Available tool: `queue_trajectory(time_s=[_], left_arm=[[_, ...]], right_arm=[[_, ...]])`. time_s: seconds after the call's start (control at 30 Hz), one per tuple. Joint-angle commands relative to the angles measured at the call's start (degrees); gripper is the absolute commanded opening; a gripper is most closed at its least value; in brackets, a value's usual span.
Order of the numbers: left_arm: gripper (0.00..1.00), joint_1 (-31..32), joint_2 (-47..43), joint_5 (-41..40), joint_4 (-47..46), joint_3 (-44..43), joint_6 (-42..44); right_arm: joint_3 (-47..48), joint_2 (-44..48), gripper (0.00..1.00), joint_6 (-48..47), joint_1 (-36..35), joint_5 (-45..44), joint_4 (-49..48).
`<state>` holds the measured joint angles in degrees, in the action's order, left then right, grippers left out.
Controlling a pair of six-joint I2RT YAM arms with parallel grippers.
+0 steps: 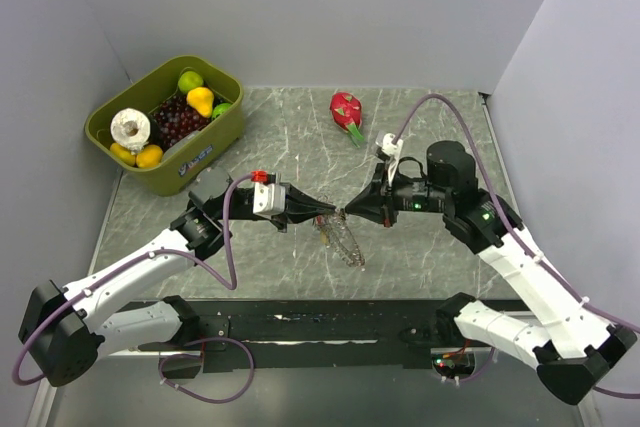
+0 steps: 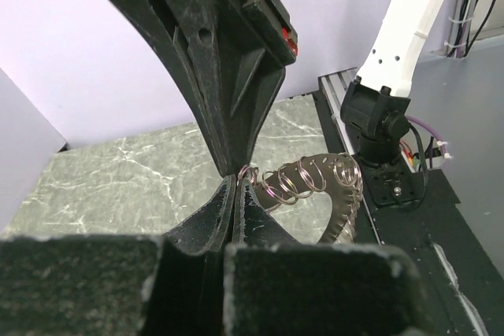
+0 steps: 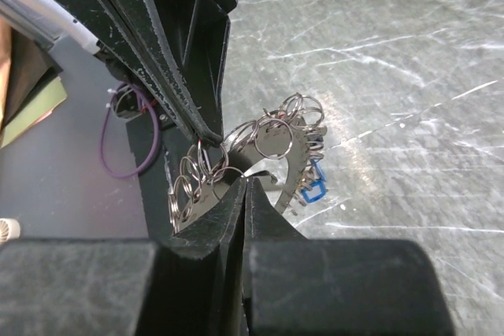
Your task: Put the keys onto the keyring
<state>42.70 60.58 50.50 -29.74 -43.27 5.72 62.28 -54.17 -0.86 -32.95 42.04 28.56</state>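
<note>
The keyring hangs between my two grippers, high above the marbled table. It is a grey hoop with many small wire loops along its rim, seen in the left wrist view and the right wrist view. My left gripper is shut on the hoop's rim. My right gripper faces it tip to tip and is also shut on the rim. One key with a blue head hangs on the hoop's far side. Other keys are hidden or too small to tell.
An olive bin with fruit stands at the back left. A red dragon fruit lies at the back centre. The black rail of the arm bases runs along the near edge.
</note>
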Motion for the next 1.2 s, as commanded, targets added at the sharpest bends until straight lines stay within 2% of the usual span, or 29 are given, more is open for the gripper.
queue_trajectory(time_s=[0.0,0.07,0.1,0.17,0.2,0.3,0.5,0.7,1.17], left_arm=[[0.01,0.11,-2.3,-0.66,-5.51,0.11,-0.62],[0.01,0.02,-2.39,-1.1,-4.37,0.2,0.0],[0.01,0.02,-2.57,-1.28,-4.02,0.29,0.17],[0.01,0.11,-2.66,-1.46,-3.14,0.55,0.61],[0.01,0.11,-2.83,-1.81,-2.96,0.72,0.61],[0.01,0.02,-3.18,-2.51,-2.35,1.34,1.05],[0.01,0.02,-3.62,-3.39,-1.9,2.05,1.58],[0.01,-0.33,-3.1,-3.04,-2.61,2.13,1.32],[0.01,-1.39,0.23,-4.44,-1.73,0.55,1.84]], right_arm=[[-0.23,3.1,0.18,0.42,0.25,-4.49,-1.57],[-0.58,3.98,0.25,0.69,0.25,-6.17,-2.8],[-0.76,5.2,0.34,0.77,0.17,-7.92,-3.15],[-1.81,6.44,0.44,0.69,0.25,-9.86,-4.9],[-2.16,7.84,0.56,0.69,0.34,-12.31,-5.7],[-4.97,11.18,0.75,3.32,0.25,-16.36,-9.83],[-8.67,16.02,0.94,2.71,0.34,-19.98,-13.61],[-9.11,16.64,1.0,2.18,0.25,-20.6,-13.7],[-10.78,17.26,1.0,1.65,0.25,-20.95,-15.11]])
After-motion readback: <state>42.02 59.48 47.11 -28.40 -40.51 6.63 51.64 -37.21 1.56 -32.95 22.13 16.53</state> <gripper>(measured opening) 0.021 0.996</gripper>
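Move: The keyring hangs from the left fingertips; its middle is some 3 cm back, 1 cm to the right and about 4 cm below the left hand. From the right hand, whose tips meet the left ones at a small wire loop right at its hand point, the keyring's middle is about 3 cm back, level sideways and 4 cm lower. The blue clip hangs some 2 cm ahead, 2 cm left and 4 cm below the right hand. The small wire loop at the keyring's upper end is let go by the right fingers, which spread from almost shut to fully open while that hand backs away to the right about 5 cm, rising some 3 cm and edging forward, and swings roughly 20 degrees clockwise with its fingertips lifting. The left hand keeps its pinch on the keyring and sinks about 2 cm. ##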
